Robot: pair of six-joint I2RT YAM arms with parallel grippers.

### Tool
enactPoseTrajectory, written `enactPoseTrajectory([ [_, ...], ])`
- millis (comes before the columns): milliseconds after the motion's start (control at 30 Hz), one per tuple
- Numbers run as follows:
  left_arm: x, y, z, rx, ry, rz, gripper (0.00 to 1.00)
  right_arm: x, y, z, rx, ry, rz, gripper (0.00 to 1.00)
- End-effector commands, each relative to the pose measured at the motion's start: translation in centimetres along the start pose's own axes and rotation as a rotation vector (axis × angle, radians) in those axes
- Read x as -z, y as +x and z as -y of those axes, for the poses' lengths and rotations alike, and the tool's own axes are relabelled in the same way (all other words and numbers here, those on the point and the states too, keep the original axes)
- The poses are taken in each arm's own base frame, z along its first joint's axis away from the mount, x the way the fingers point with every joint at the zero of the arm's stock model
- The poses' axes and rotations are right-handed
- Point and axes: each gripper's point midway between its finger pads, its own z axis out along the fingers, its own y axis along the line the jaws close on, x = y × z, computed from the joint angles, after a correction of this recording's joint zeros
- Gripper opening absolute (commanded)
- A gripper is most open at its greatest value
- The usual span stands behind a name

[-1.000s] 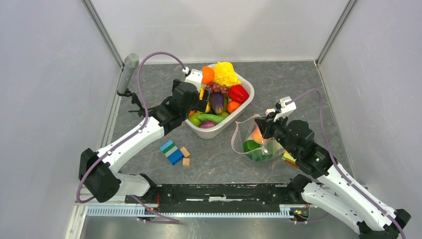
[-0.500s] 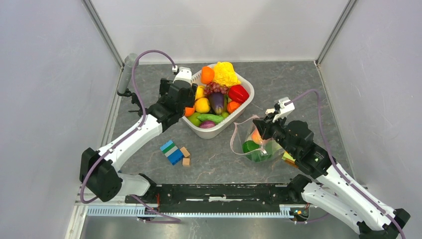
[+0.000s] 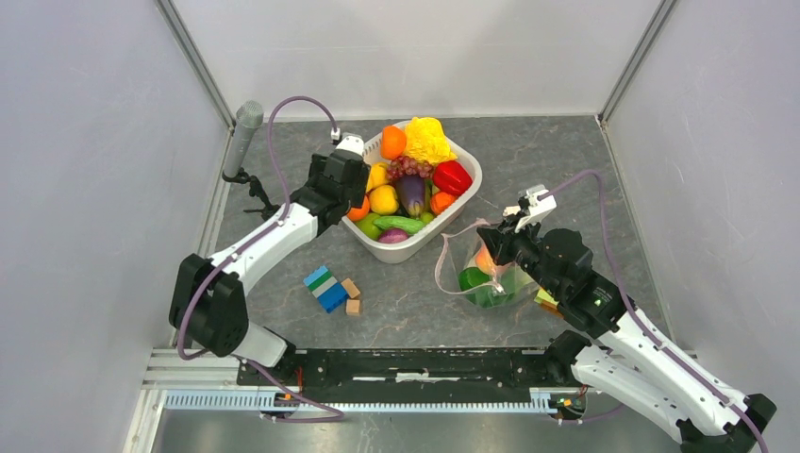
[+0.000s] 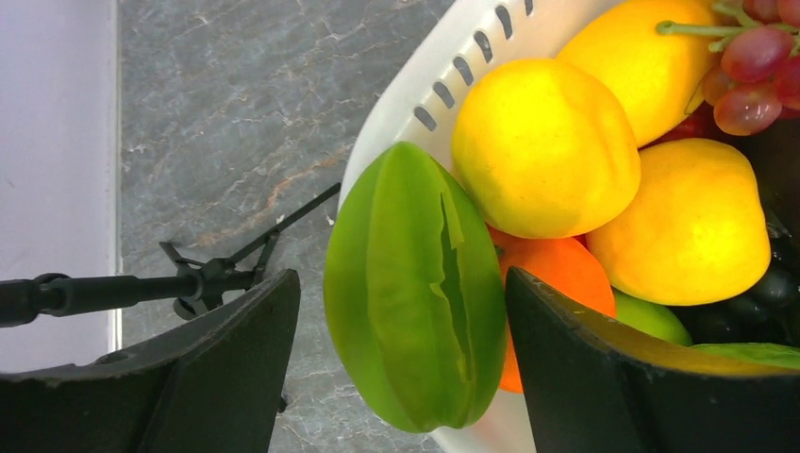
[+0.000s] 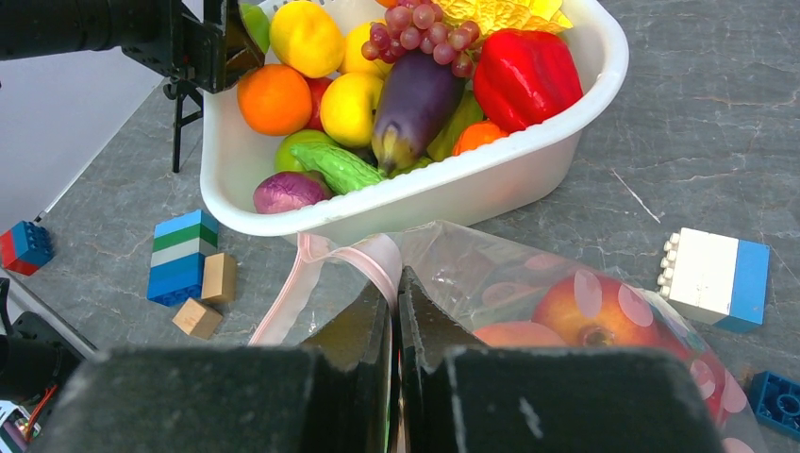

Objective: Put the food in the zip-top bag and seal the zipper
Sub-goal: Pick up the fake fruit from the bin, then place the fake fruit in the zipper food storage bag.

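The white basket (image 3: 469, 185) at the back holds the food (image 3: 411, 193): yellow, orange, red, purple and green toy fruits and vegetables. My left gripper (image 4: 398, 311) hangs at the basket's left rim (image 4: 443, 80), open, its jaws either side of a green starfruit (image 4: 410, 283) with a gap on each side. In the top view the left gripper (image 3: 351, 193) hides that fruit. My right gripper (image 5: 396, 283) is shut on the pink zipper (image 5: 373, 255), lifting the mouth of the zip-top bag (image 3: 491, 274). Inside the bag lie a peach (image 5: 604, 316) and green pieces (image 3: 476, 280).
Blue, green and tan building blocks (image 3: 330, 288) lie in front of the basket. A white-and-blue block (image 5: 715, 278) sits by the bag, a blue one (image 5: 778, 401) nearer. A grey microphone on a black stand (image 3: 247, 127) stands at the back left. Walls close three sides.
My left arm has drawn back from over the basket to its left rim, and its jaws have narrowed slightly around the starfruit. The right gripper and bag have barely moved.
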Motion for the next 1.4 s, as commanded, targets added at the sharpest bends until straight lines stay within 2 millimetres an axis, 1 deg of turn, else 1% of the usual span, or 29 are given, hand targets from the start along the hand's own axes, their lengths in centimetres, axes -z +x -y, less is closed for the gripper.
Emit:
enactPoseTrajectory([
  [0,-0.4,0.3,1.0,0.037,0.043,-0.005,0.82,0.0,-1.1,-0.6,-0.017,-0.023,0.043,0.10],
  [100,-0.2,0.4,1.0,0.044,0.051,-0.006,0.68,0.1,-1.2,-0.6,-0.021,-0.023,0.047,0.10],
  [200,0.3,0.2,1.1,0.059,0.072,0.002,0.56,0.1,-1.2,-0.6,-0.025,-0.023,0.049,0.10],
  [267,0.7,0.0,1.1,0.071,0.083,0.011,0.52,0.0,-1.3,-0.6,-0.027,-0.027,0.050,0.10],
  [367,2.1,-1.2,0.6,0.101,0.104,0.048,0.50,0.0,-1.3,-0.8,-0.027,-0.034,0.049,0.10],
  [467,4.1,-2.9,0.0,0.135,0.140,0.107,0.49,-0.1,-1.3,-0.9,-0.032,-0.036,0.048,0.10],
  [533,5.1,-3.6,-0.3,0.146,0.159,0.134,0.47,-0.2,-1.2,-1.0,-0.034,-0.041,0.045,0.10],
  [633,6.6,-4.0,-0.3,0.167,0.206,0.144,0.44,-0.3,-1.1,-1.0,-0.041,-0.045,0.047,0.10],
  [700,8.1,-4.6,0.1,0.203,0.270,0.171,0.43,-0.4,-1.0,-1.1,-0.045,-0.048,0.046,0.10],
  [767,10.1,-5.7,1.4,0.243,0.396,0.210,0.43,-0.5,-0.9,-1.2,-0.045,-0.054,0.042,0.10],
  [800,11.5,-6.3,2.6,0.257,0.492,0.230,0.43,-0.6,-0.7,-1.3,-0.046,-0.057,0.037,0.10],
  [833,12.9,-6.9,3.4,0.280,0.571,0.253,0.42,-0.7,-0.7,-1.3,-0.047,-0.059,0.034,0.10],
  [867,14.5,-7.3,4.8,0.286,0.677,0.271,0.41,-0.7,-0.6,-1.4,-0.047,-0.062,0.032,0.10],
  [933,17.8,-7.9,6.9,0.297,0.853,0.313,0.40,-0.9,-0.6,-1.4,-0.048,-0.064,0.029,0.10],
  [1000,20.8,-7.7,9.1,0.276,1.003,0.333,0.41,-0.9,-0.6,-1.4,-0.048,-0.063,0.030,0.10],
  [1033,21.9,-7.4,9.9,0.260,1.048,0.329,0.41,-0.9,-0.8,-1.5,-0.050,-0.063,0.034,0.10],
  [1100,24.4,-6.5,11.8,0.205,1.141,0.329,0.41,-0.9,-1.1,-1.6,-0.049,-0.066,0.040,0.10],
  [1167,26.5,-5.4,13.5,0.168,1.211,0.331,0.41,-0.9,-1.5,-1.6,-0.047,-0.064,0.046,0.10],
  [1233,27.9,-4.4,15.4,0.127,1.267,0.331,0.41,-0.9,-1.8,-1.7,-0.048,-0.066,0.052,0.10],
  [1333,28.2,-3.0,18.0,0.061,1.280,0.308,0.42,-0.9,-2.1,-2.1,-0.052,-0.082,0.058,0.10],
  [1367,27.9,-2.7,18.9,0.047,1.267,0.295,0.42,-0.9,-2.2,-2.2,-0.054,-0.088,0.058,0.10],
])
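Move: The green fruit on the bin's left rim is already between the left hand's open fingers, within 1 cm or so of the hand point ahead, right and below. From that hand, a lemon lies about 4 cm ahead and 6 right, an orange 2 back and 5 right, both some 4 lower; the bag's mouth is roughly 17 back, 25 right and a little higher. From the right hand, the fruit is some 16 ahead, 32 left and 9 below. The green fruit is pinched at its sides as the left hand sinks under 1 cm and its wide-open fingers close to rather over half. The left hand then lifts it about 13 cm off the bin, swings back and right some 20 cm each way towards the bag's mouth, turning clockwise nearly 60 degrees and rolling left side down, and dips slightly at the end. The right fingers keep the bag's edge pinched, drifting a centimetre left. ##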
